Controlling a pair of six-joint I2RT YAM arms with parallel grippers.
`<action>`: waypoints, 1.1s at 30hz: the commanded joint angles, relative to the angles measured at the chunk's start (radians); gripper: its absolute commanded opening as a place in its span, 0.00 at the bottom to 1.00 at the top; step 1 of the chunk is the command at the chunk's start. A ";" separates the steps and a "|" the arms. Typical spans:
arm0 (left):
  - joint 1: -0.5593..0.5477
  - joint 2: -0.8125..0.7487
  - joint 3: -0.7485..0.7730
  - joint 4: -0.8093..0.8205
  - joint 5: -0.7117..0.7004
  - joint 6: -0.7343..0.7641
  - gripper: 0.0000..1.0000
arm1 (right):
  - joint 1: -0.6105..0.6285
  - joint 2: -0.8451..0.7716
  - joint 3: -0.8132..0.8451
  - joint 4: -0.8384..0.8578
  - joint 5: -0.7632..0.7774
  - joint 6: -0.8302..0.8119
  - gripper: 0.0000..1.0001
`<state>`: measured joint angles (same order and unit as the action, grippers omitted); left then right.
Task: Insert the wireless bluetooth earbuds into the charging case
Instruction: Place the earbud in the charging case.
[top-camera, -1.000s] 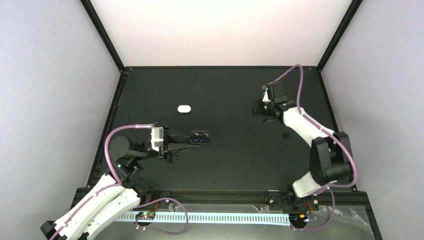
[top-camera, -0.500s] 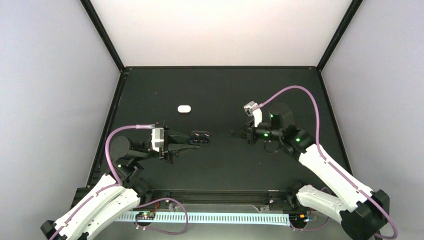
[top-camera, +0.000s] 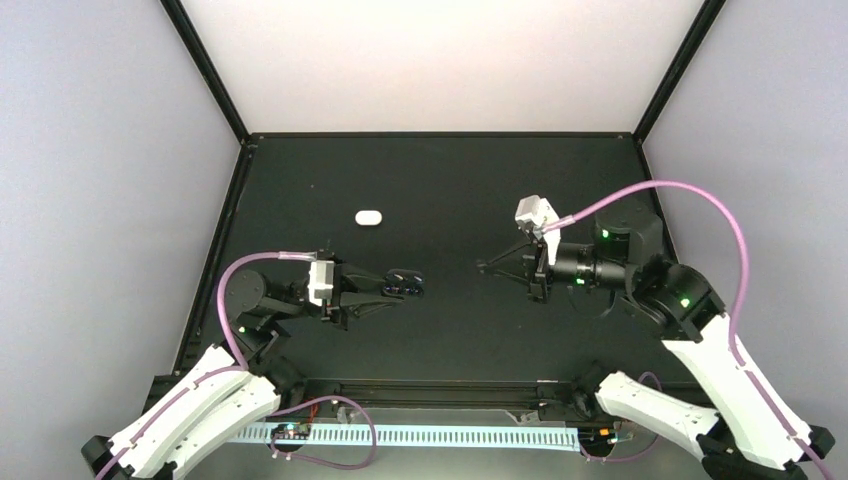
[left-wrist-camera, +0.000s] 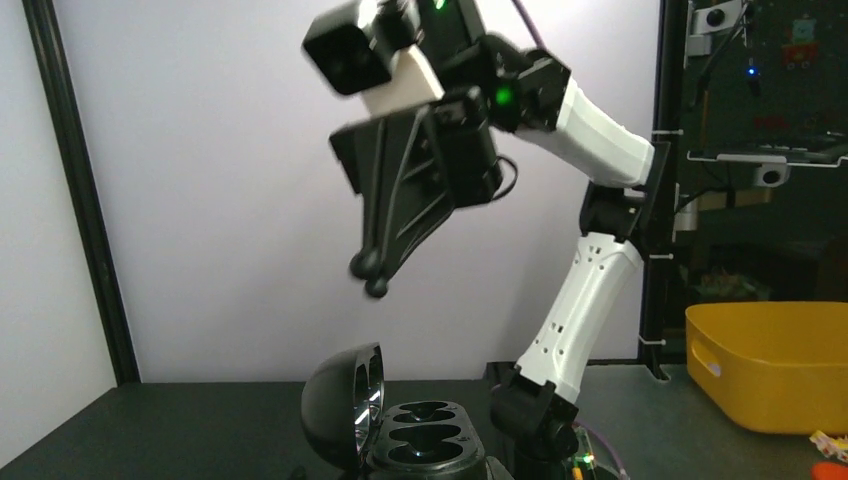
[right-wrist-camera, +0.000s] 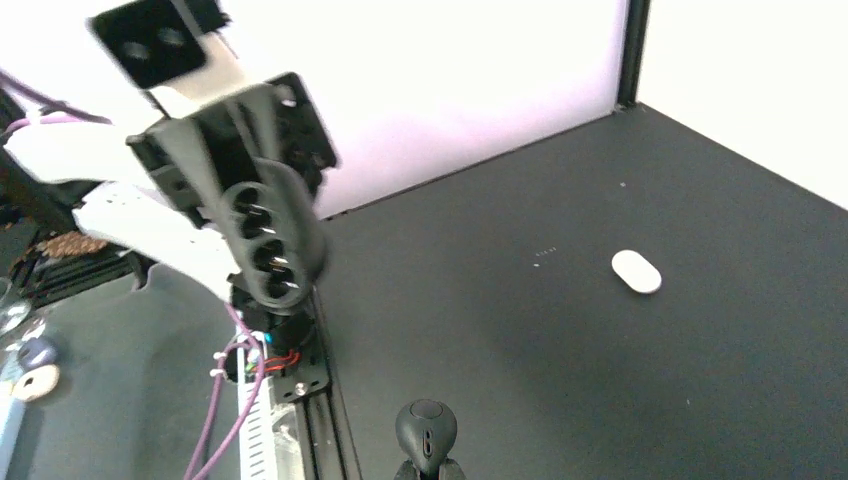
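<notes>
A black charging case (top-camera: 404, 283) is held above the table, my left gripper (top-camera: 388, 285) shut on it. Its lid (left-wrist-camera: 345, 405) stands open to the left and the wells (left-wrist-camera: 430, 435) are dark and bare. My right gripper (top-camera: 487, 267) points left toward the case, a short gap away and slightly higher. It is shut on a small dark teardrop-shaped earbud (right-wrist-camera: 427, 432), which sticks out past the fingertips. In the right wrist view the case (right-wrist-camera: 272, 245) faces the camera, its wells showing. No white earbuds are in view.
A small white pill-shaped object (top-camera: 369, 217) lies on the black table (top-camera: 450, 180) at the back left, also seen in the right wrist view (right-wrist-camera: 636, 271). A rail (top-camera: 440, 388) runs along the near edge. A yellow bin (left-wrist-camera: 770, 360) stands beyond the table.
My right arm has swung in from the back right to the middle and now points left at the case. My left gripper and the case have shifted slightly nearer.
</notes>
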<state>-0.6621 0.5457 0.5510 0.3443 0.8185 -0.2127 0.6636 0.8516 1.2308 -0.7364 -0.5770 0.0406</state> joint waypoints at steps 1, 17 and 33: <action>-0.010 0.014 0.010 0.011 0.050 0.037 0.01 | 0.120 0.044 0.149 -0.238 0.141 -0.109 0.01; -0.016 0.101 0.062 -0.041 0.236 0.071 0.02 | 0.434 0.247 0.409 -0.425 0.243 -0.148 0.01; -0.027 0.111 0.066 -0.047 0.250 0.077 0.02 | 0.540 0.362 0.477 -0.433 0.278 -0.165 0.01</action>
<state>-0.6823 0.6548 0.5697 0.2920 1.0401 -0.1661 1.1854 1.1988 1.6745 -1.1538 -0.3389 -0.1085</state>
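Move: The right hand's shut fingers hold an earbud. The open charging case in the left fingers lies about 13 cm to the right hand's left, some 4 cm back and roughly level; its raised lid stands on its forward side, some 13 cm left and 2 cm back of the right hand. From the left hand, the earbud is about 14 cm to the right and 4 cm ahead, about level. No earbud-to-case touch is made yet: the right hand, keeping its pinch on the earbud, swings back about 8 cm and left 6 to 7 cm towards the case, arching up 3 to 4 cm before sinking again, its fingers tipping down and turning counter-clockwise, some 30 degrees in all. The left keeps hold of the case and brings it down about 3 cm, slightly back and right, turning it clockwise. ##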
